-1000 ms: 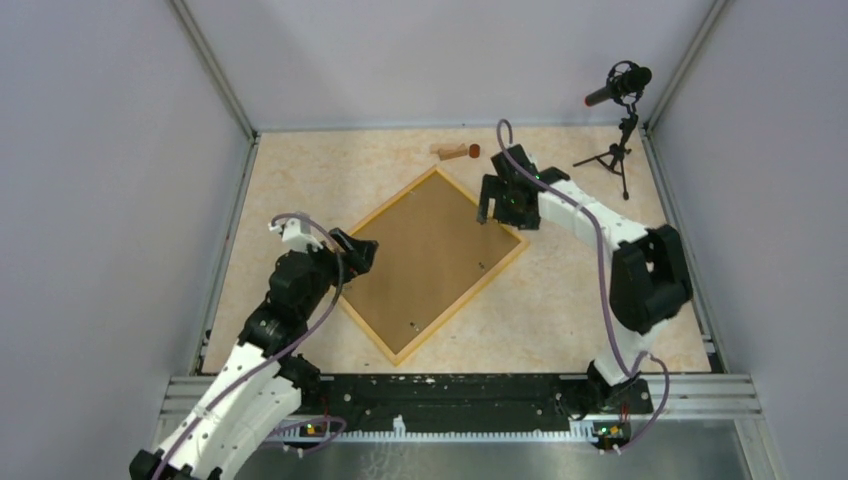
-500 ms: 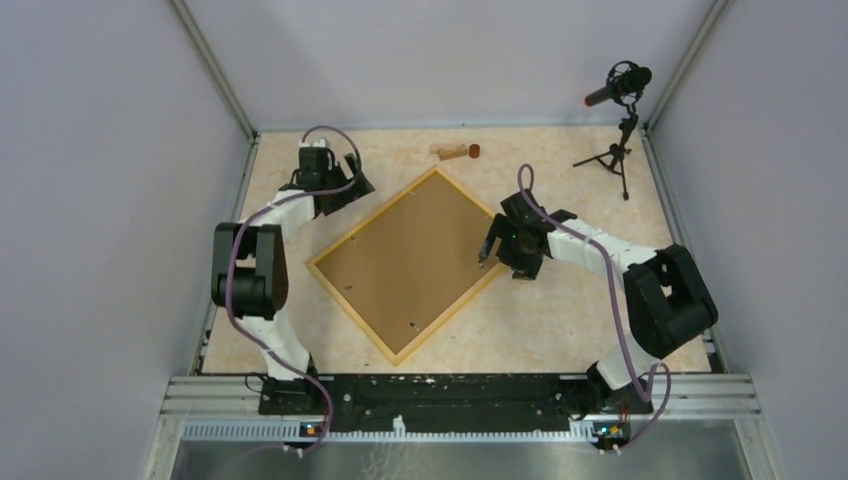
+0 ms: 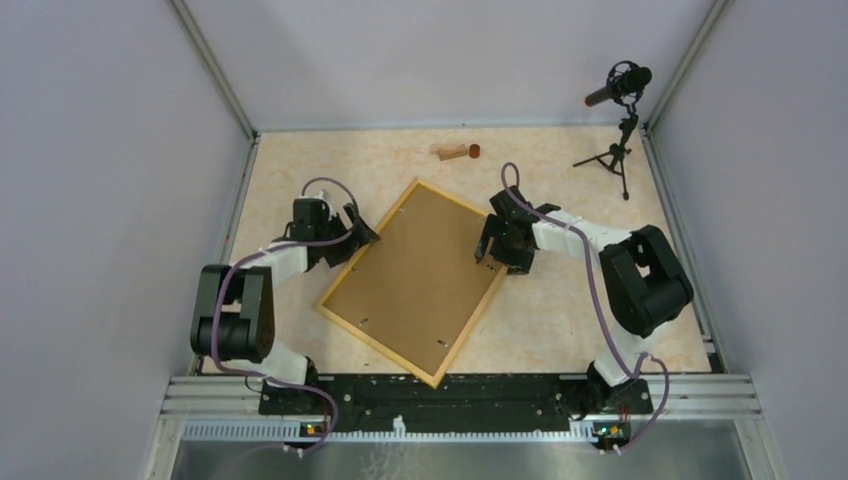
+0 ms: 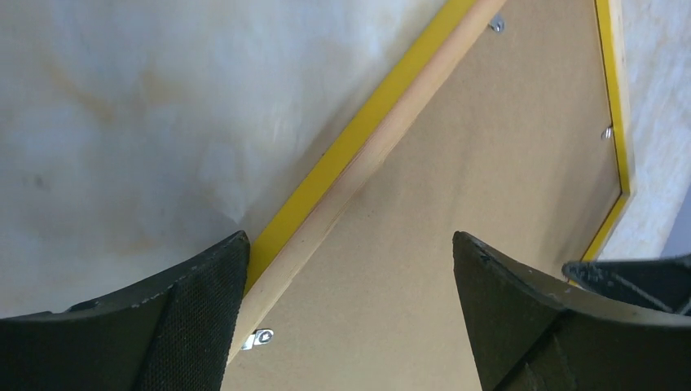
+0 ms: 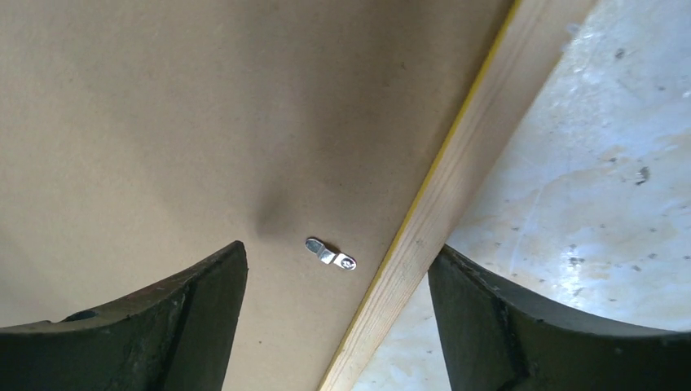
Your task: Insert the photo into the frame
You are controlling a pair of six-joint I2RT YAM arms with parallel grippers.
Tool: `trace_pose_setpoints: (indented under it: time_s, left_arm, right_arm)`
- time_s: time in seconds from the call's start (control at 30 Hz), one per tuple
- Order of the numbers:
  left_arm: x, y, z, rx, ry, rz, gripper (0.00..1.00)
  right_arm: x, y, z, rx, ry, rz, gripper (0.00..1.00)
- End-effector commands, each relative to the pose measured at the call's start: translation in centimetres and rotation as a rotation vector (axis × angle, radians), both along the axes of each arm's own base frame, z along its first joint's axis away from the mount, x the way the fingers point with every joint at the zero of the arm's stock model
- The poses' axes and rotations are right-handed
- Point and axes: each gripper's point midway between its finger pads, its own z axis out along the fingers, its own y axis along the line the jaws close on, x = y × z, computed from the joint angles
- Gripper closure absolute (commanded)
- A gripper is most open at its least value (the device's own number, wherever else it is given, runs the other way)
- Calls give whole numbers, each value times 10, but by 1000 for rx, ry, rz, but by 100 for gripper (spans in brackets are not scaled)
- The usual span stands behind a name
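Note:
The frame (image 3: 378,347), thin yellow-orange wood, lies face down and tilted mid-table with a plain brown backing board (image 3: 415,280) in it. The photo is hidden. My left gripper (image 3: 358,232) stands open over the frame's upper left side. In the left wrist view its jaws (image 4: 350,244) straddle the yellow rail (image 4: 367,155) beside a small metal clip (image 4: 262,337). Over the right side my right gripper (image 3: 487,255) is open too. The right wrist view has its jaws (image 5: 338,247) either side of the wooden rail (image 5: 456,179), with a clip (image 5: 331,254) between them.
A small wooden piece with a red end (image 3: 455,151) lies at the back of the table. A microphone on a tripod (image 3: 620,120) stands at the back right. Grey walls close in both sides, and a metal rail (image 3: 460,390) runs along the near edge.
The frame has turned and shifted slightly toward the near edge. My left gripper came from the far left to the frame's left side. The right gripper stayed at the right side, its jaws narrowing slightly.

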Motion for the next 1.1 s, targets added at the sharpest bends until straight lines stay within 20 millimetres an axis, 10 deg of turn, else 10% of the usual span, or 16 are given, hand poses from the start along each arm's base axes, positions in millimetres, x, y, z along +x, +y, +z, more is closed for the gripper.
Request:
trace_pose_setpoints:
  time_s: [0.0,0.53,1.07]
  left_arm:
    - [-68,-26,-16,-121,156,-37,4]
    - [-89,-15,-8,-52,83,9,4]
    - [-87,-19,-11,-69,99,-9,4]
  right_arm:
    - [13,5,0,-22,-38,25,27]
    - [5,9,0,-18,-59,234,35]
    - [13,-28,-13,-233,-145,352,46]
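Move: The frame lies face down, its middle about 13 cm right and 12 cm back of the left hand, 2-3 cm below; its left rail is right there, roughly 3 cm left and 1 cm ahead, a metal clip some 6 cm left and 5 cm back. From the right hand, the frame's middle is about 19 cm left and 7 cm back; the right rail is about 3 cm right, level with it, and another clip sits straight below. With its open outer finger still against the outside of the left rail, the left hand pushes the frame back towards the robot about 7 cm, quickly, then holds there. The right hand keeps its outer finger at the right rail as the pivot, shifting about 2 cm left, turning some 20 degrees counter-clockwise and narrowing its fingers by about a quarter of their range. ##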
